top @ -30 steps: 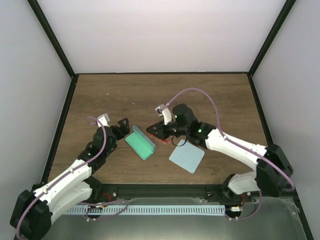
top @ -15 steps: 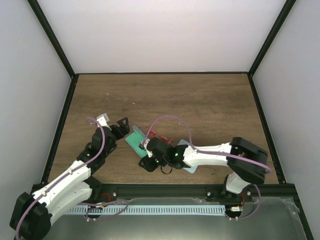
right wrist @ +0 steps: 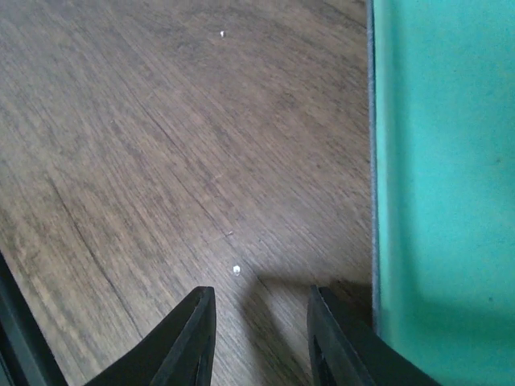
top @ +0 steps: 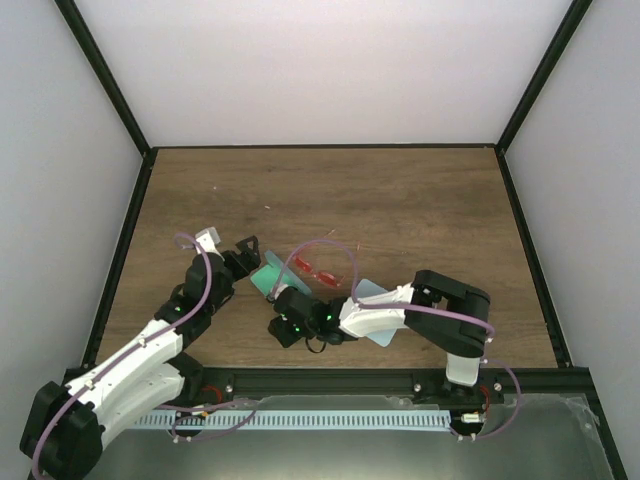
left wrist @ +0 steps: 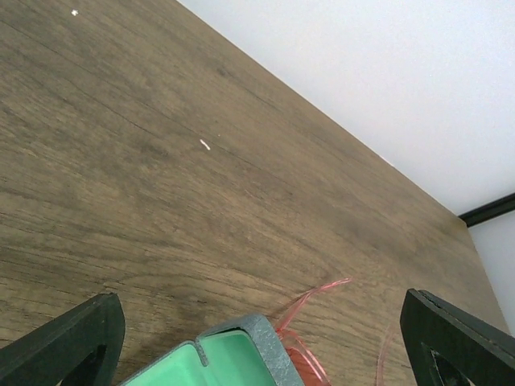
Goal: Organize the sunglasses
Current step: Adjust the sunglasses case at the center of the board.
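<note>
The sunglasses, with red lenses and thin pale arms, lie on the wood just right of the open case, grey outside and green inside. In the left wrist view the sunglasses' arms stick out past the case corner. My left gripper stands wide open at the case's far-left end, holding nothing. My right gripper is low over the table at the near side of the case. Its fingers are apart, with only bare wood between them.
A light blue cloth lies right of the sunglasses, partly under my right forearm. My right arm's pink cable loops above the sunglasses. Dark frame rails edge the table, with white walls behind them.
My right arm has swung from beside the sunglasses toward the near edge, ending in front of the case with its jaws a little wider. The left arm has stayed still.
</note>
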### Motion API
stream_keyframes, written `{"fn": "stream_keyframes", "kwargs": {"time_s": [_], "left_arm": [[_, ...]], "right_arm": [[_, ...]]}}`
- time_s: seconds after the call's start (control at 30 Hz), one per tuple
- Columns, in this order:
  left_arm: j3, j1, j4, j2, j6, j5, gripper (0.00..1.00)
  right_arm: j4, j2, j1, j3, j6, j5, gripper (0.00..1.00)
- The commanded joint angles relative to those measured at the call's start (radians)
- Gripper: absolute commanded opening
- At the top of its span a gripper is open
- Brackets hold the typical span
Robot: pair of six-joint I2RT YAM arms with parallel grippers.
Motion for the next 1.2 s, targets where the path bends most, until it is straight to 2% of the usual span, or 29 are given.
{"fn": "stream_keyframes", "kwargs": {"time_s": [0.0, 0.3, 0.5, 0.8, 0.97, 1.17], "left_arm": [[0.012, 0.004, 0.020, 0.011, 0.006, 0.007, 0.96], [0.011, 0.004, 0.034, 0.034, 0.003, 0.027, 0.96], [0.010, 0.005, 0.036, 0.038, 0.000, 0.034, 0.96], [0.024, 0.004, 0.008, 0.023, 0.010, 0.004, 0.96], [0.020, 0.004, -0.010, -0.025, 0.015, -0.029, 0.96], [0.021, 0.004, -0.006, -0.009, 0.012, -0.024, 0.96]], "right_arm": [[0.007, 0.009, 0.009, 0.031, 0.017, 0.088, 0.33], [-0.058, -0.062, -0.001, -0.025, 0.028, 0.221, 0.33], [-0.033, -0.041, -0.013, -0.042, 0.025, 0.225, 0.33], [-0.005, 0.055, -0.017, 0.026, 0.016, 0.196, 0.33], [0.018, 0.051, -0.046, 0.003, 0.021, 0.192, 0.33], [0.031, 0.048, -0.090, -0.003, -0.008, 0.169, 0.33]]}}
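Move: My right hand is low over the table, just behind the near edge of the open sunglasses case, whose middle lies about 10 cm ahead, hardly to either side and 1 cm lower. The red sunglasses are some 13 cm ahead and 9 cm to the right; the pale cloth is about 4 cm ahead and 22 cm right. From my raised left hand the case lies roughly 6 cm back, 5 cm right and 15 cm down. With my fingers held still and slightly open, I keep my right hand at one height and push the case's slanted near edge forward with the outside of the forward finger. I go forward and right, slip back left a couple of centimetres, then push forward again, about 5 cm forward in all, the wrist yawing some 10 degrees clockwise. ##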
